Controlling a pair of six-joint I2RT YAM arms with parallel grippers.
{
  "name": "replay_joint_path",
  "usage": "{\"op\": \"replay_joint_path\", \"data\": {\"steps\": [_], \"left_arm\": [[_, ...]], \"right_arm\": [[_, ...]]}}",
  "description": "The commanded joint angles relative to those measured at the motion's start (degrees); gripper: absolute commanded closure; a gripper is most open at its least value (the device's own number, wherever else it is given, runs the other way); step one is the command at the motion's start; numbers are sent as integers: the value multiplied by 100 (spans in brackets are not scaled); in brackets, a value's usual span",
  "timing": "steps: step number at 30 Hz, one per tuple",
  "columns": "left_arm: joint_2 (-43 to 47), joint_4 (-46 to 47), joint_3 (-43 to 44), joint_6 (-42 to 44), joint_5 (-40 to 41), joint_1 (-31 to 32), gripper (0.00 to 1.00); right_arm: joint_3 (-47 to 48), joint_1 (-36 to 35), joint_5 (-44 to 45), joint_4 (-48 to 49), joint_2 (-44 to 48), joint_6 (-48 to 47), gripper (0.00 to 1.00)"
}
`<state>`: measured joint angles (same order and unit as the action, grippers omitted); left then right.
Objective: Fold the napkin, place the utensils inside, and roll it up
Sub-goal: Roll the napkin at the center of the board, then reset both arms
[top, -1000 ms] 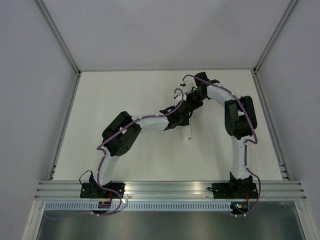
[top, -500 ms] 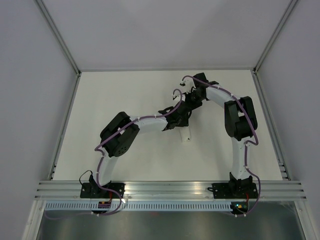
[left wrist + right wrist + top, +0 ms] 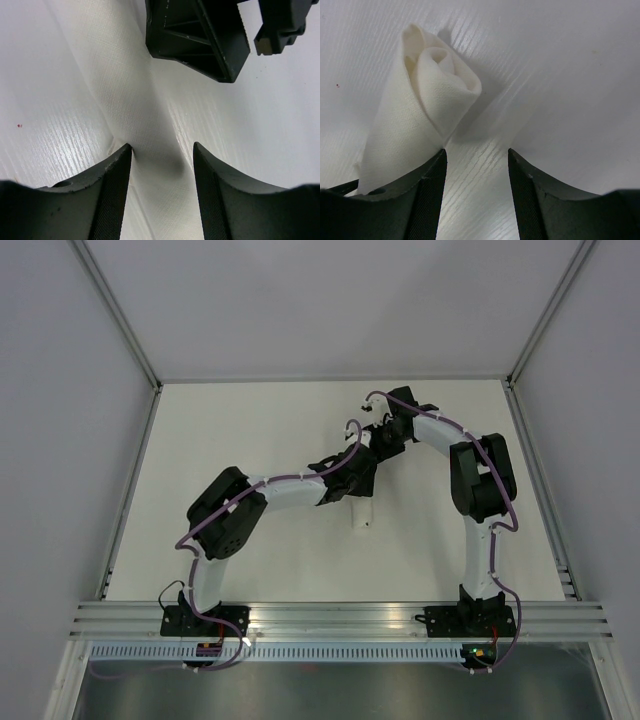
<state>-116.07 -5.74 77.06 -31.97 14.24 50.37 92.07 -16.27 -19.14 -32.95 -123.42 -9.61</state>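
The napkin (image 3: 427, 102) is rolled into a tight white tube lying on the table, and its spiral end faces the right wrist view. In the top view one end of the napkin (image 3: 361, 513) pokes out below the left wrist. My left gripper (image 3: 161, 150) is open, with a finger on each side of the napkin (image 3: 125, 95). My right gripper (image 3: 476, 152) is open over bare table, with the roll just beside its left finger. In the top view the left gripper (image 3: 360, 473) and right gripper (image 3: 384, 447) nearly meet. The utensils are out of view.
The white table (image 3: 240, 430) is bounded by a metal frame and grey walls. The right gripper's black fingers (image 3: 200, 40) hang close ahead of the left gripper. Both arm bases sit on the aluminium rail (image 3: 340, 618) at the near edge.
The left jaws have spread wider around the roll. The left arm's elbow has swung left and slightly toward the near edge, and the roll's visible end has shifted slightly left. The right arm has barely moved.
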Motion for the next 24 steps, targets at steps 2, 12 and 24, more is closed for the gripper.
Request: {"op": "replay_joint_path", "data": {"steps": [2, 12, 24], "left_arm": [[366, 196, 134, 463, -185, 8, 42], [638, 170, 134, 542, -88, -115, 41], [1033, 231, -138, 507, 17, -308, 41]], "right_arm": [[-49, 19, 226, -71, 300, 214, 42], [-102, 133, 244, -27, 467, 266, 42], [-224, 344, 121, -54, 827, 257, 41]]}}
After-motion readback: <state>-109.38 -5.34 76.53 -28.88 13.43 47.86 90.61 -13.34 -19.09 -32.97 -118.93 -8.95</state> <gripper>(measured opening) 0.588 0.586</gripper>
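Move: The rolled napkin lies fore-and-aft under my open left fingers, its middle about 2 cm below the hand point, 1 cm back and 1 cm to its left. Its near end is some 10 cm back of my left hand, 1 cm left and 2 cm lower. From my right hand, the roll's middle is roughly 9 cm back and 6 cm left, at about the same height; its far end is some 5 cm straight left. I back both open hands off the napkin roll. My left hand creeps up first, then lifts faster, about 5.5 cm in all, easing some 2 cm forward over the roll. My right hand hardly moves at first, then slides about 2.5 cm right, away from the roll's far end, while rising just as much. Both grippers keep their opening. ##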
